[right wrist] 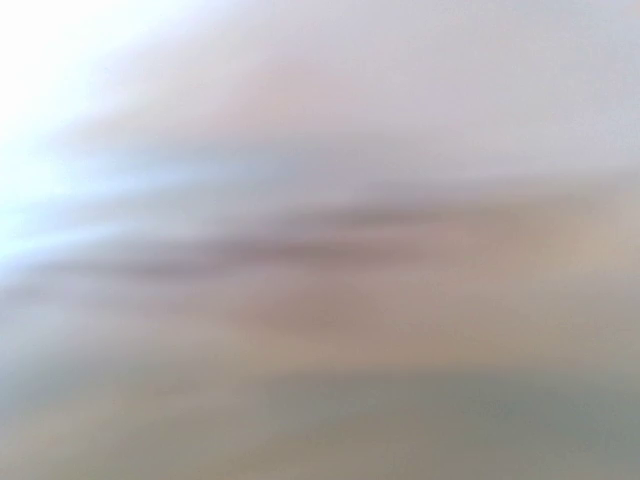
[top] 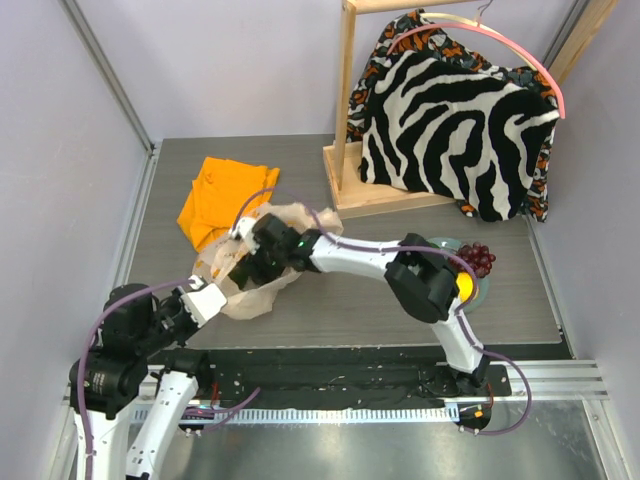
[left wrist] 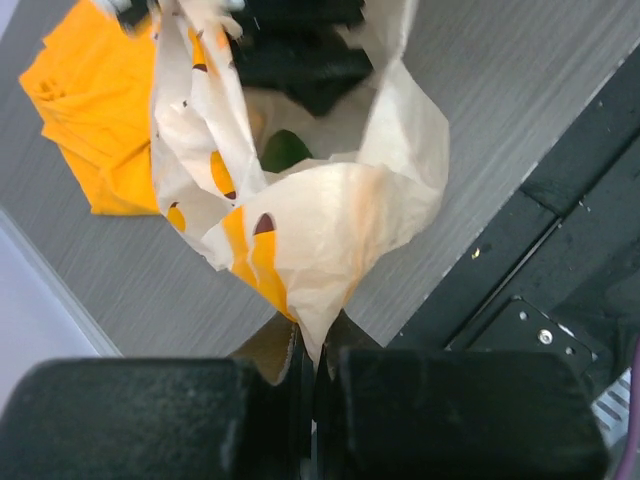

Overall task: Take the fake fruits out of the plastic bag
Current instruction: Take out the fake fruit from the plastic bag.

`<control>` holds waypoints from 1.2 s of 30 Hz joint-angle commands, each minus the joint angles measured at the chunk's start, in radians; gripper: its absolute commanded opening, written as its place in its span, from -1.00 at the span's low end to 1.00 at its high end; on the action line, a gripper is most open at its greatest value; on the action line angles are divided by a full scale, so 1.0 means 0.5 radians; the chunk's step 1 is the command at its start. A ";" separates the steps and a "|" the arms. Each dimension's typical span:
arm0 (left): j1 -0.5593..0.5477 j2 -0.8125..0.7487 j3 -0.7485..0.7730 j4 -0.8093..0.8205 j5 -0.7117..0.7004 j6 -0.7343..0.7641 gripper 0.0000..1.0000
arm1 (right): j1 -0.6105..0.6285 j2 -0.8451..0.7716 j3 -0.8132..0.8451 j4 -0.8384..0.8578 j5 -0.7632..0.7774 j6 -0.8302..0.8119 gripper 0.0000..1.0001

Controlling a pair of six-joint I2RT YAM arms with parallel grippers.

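Observation:
The plastic bag point(top: 262, 290) lies crumpled at the table's near left, its mouth open upward. My left gripper point(left wrist: 318, 340) is shut on the bag's near corner point(left wrist: 310, 240); in the top view it sits at the bag's near-left edge point(top: 214, 298). A green avocado point(left wrist: 285, 150) shows inside the bag. My right gripper point(top: 245, 262) reaches into the bag's mouth, its dark body point(left wrist: 300, 50) filling the opening, and its jaws are hidden. The right wrist view is only blur. Dark red grapes point(top: 478, 260) and a yellow fruit point(top: 466, 285) rest on a plate point(top: 487, 288) at the right.
A folded orange cloth point(top: 222, 198) lies just behind the bag. A zebra-patterned garment point(top: 455, 125) hangs on a wooden rack point(top: 345, 100) at the back right. Grey walls close in the table on the left and right.

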 commanded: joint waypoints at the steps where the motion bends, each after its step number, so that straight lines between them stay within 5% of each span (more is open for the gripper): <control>1: 0.012 0.095 -0.028 0.376 0.046 -0.075 -1.00 | -0.320 -0.335 0.045 0.171 0.216 -0.080 -0.35; 5: 0.009 0.316 0.033 0.610 0.186 -0.145 -1.00 | -0.486 -0.439 0.045 0.183 0.191 -0.160 -0.56; 14: 0.003 0.574 -0.028 0.733 0.399 -0.238 -1.00 | -0.493 -0.899 -0.369 0.076 -0.268 -0.068 -0.66; 21: -0.015 0.666 -0.108 1.024 0.322 -0.385 -1.00 | -0.505 -1.445 -0.375 -0.267 -1.090 -0.013 -0.49; 26: -0.018 0.853 -0.041 1.205 0.322 -0.547 -1.00 | -0.508 -1.486 -0.274 -0.491 -1.431 0.159 -0.35; 31: -0.021 1.000 0.174 1.573 0.362 -1.092 -1.00 | -0.508 -1.461 -0.393 -0.522 -1.312 -0.089 -0.40; 36: -0.021 1.123 0.328 1.813 0.285 -1.312 -1.00 | -0.502 -1.415 -0.326 -0.596 -1.330 -0.169 -0.41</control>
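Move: The right fingers are already closed on the dark purple fruit deep in the plastic bag, with the teal plate that takes the fruits some 42 cm to their right, about level fore and aft and 5 cm lower. On the plate the grapes lie about 49 cm right and 3 cm ahead, the orange 46 cm right and 4 cm back. From the left hand, pinching the bag's near rim, the dark fruit is about 16 cm ahead, 11 cm right and 16 cm below. Keeping its hold on the dark fruit, the right hand first sweeps some 13 cm forward and 9 cm right inside the bag while rising, then climbs steeply and draws back about 20 cm to come clear of the bag, easing down slightly at the end, its fingers tilting up some 30 degrees towards level. The left hand keeps the rim pinched and carries it about 16 cm forward, with some drift right and a late rise. ##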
